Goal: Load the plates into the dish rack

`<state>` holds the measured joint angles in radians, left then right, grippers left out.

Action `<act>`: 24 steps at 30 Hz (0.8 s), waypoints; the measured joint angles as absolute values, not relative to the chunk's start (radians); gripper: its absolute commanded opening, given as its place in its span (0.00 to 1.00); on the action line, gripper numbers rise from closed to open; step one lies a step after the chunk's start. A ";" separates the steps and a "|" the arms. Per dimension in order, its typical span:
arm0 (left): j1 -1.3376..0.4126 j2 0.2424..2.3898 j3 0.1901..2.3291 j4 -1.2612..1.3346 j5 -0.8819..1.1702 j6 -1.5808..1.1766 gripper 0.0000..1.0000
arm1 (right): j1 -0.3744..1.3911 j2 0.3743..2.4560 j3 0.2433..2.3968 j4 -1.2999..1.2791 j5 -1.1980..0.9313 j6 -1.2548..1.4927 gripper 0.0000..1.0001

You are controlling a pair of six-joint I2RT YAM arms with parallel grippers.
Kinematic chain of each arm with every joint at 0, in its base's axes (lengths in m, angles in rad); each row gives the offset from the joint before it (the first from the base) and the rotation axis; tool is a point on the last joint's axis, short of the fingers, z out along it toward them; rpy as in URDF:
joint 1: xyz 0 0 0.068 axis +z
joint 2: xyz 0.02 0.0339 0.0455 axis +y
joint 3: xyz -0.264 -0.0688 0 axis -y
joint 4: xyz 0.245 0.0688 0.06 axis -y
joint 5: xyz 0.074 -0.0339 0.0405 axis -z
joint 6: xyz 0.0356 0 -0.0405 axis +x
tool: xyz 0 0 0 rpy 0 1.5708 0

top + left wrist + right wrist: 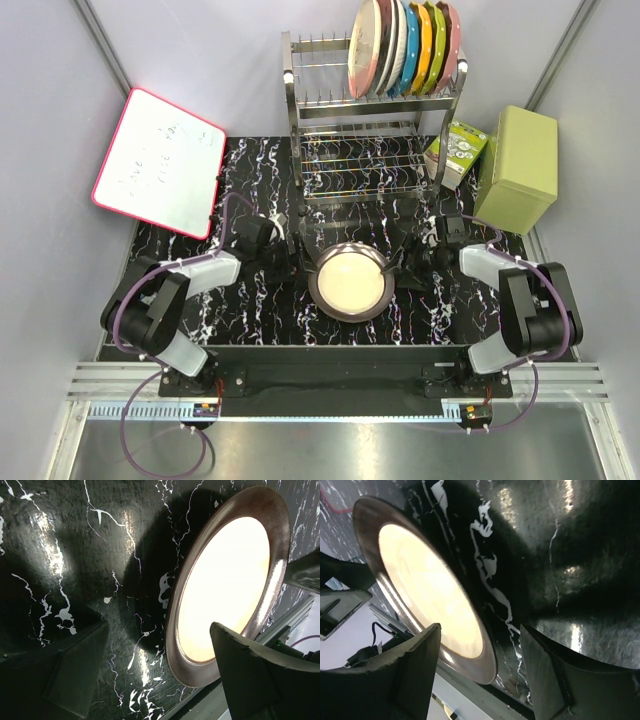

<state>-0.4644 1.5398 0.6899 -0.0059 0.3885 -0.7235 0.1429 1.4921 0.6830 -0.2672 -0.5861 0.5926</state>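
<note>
A cream plate with a dark brown rim (pixel 350 280) lies on the black marbled mat, between the two arms. My left gripper (pixel 297 262) is at its left edge, open, with the rim (pixel 200 672) between its wide-spread fingers (pixel 260 675) and nothing gripped. At the plate's right edge my right gripper (pixel 402 268) is also open. One of its fingers (pixel 405 675) is over the plate (pixel 430 590) and the other is over the mat. The steel dish rack (pixel 330 150) stands behind, with several plates (pixel 405 45) upright in its top tier.
A red-framed whiteboard (pixel 160 175) leans at the back left. A green box (pixel 520 170) and a small green-and-white carton (pixel 455 150) stand right of the rack. The rack's lower tier (pixel 365 175) holds nothing.
</note>
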 measured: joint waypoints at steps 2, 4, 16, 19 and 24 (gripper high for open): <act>-0.462 1.540 0.688 -0.001 0.400 -0.727 0.79 | 0.143 1.522 0.683 -0.252 -0.587 0.597 0.69; -0.461 1.540 0.683 0.012 0.420 -0.730 0.77 | 0.143 1.533 0.683 -0.241 -0.587 0.597 0.64; -0.459 1.620 0.683 0.091 0.509 -0.763 0.60 | 0.221 1.639 0.715 -0.120 -0.612 0.644 0.52; -0.460 1.637 0.685 0.107 0.515 -0.774 0.57 | 0.226 1.646 0.714 -0.117 -0.604 0.649 0.33; -0.464 1.653 0.690 0.123 0.525 -0.784 0.57 | 0.227 1.649 0.709 -0.115 -0.616 0.639 0.00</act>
<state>-0.4637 1.6527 0.6899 0.1226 0.5255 -0.7841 0.2268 1.6493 0.7090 -0.1154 -0.6155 0.6392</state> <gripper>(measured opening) 0.572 0.214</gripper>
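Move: The brown-rimmed plate lies flat between the two hands: its middle is about 10 cm right of the left hand, some 3 cm back and 3 cm below, and about 10 cm left of the right hand, likewise 3 cm back and 3 cm below. The dish rack's lower front bar runs beyond, its middle 14 cm ahead and 14 cm right of the left hand. A green box stands some 22 cm ahead and 10 cm right of the right hand. The plate's rim is taken from both sides. The right hand sinks about 2 cm, then goes some 3 cm left into the right rim, nudging the plate over, and its fingers close most of the way around that rim. The left hand eases about 2 cm right and 1 cm down, tilting slightly, its half-closing fingers coming astride the left rim. ##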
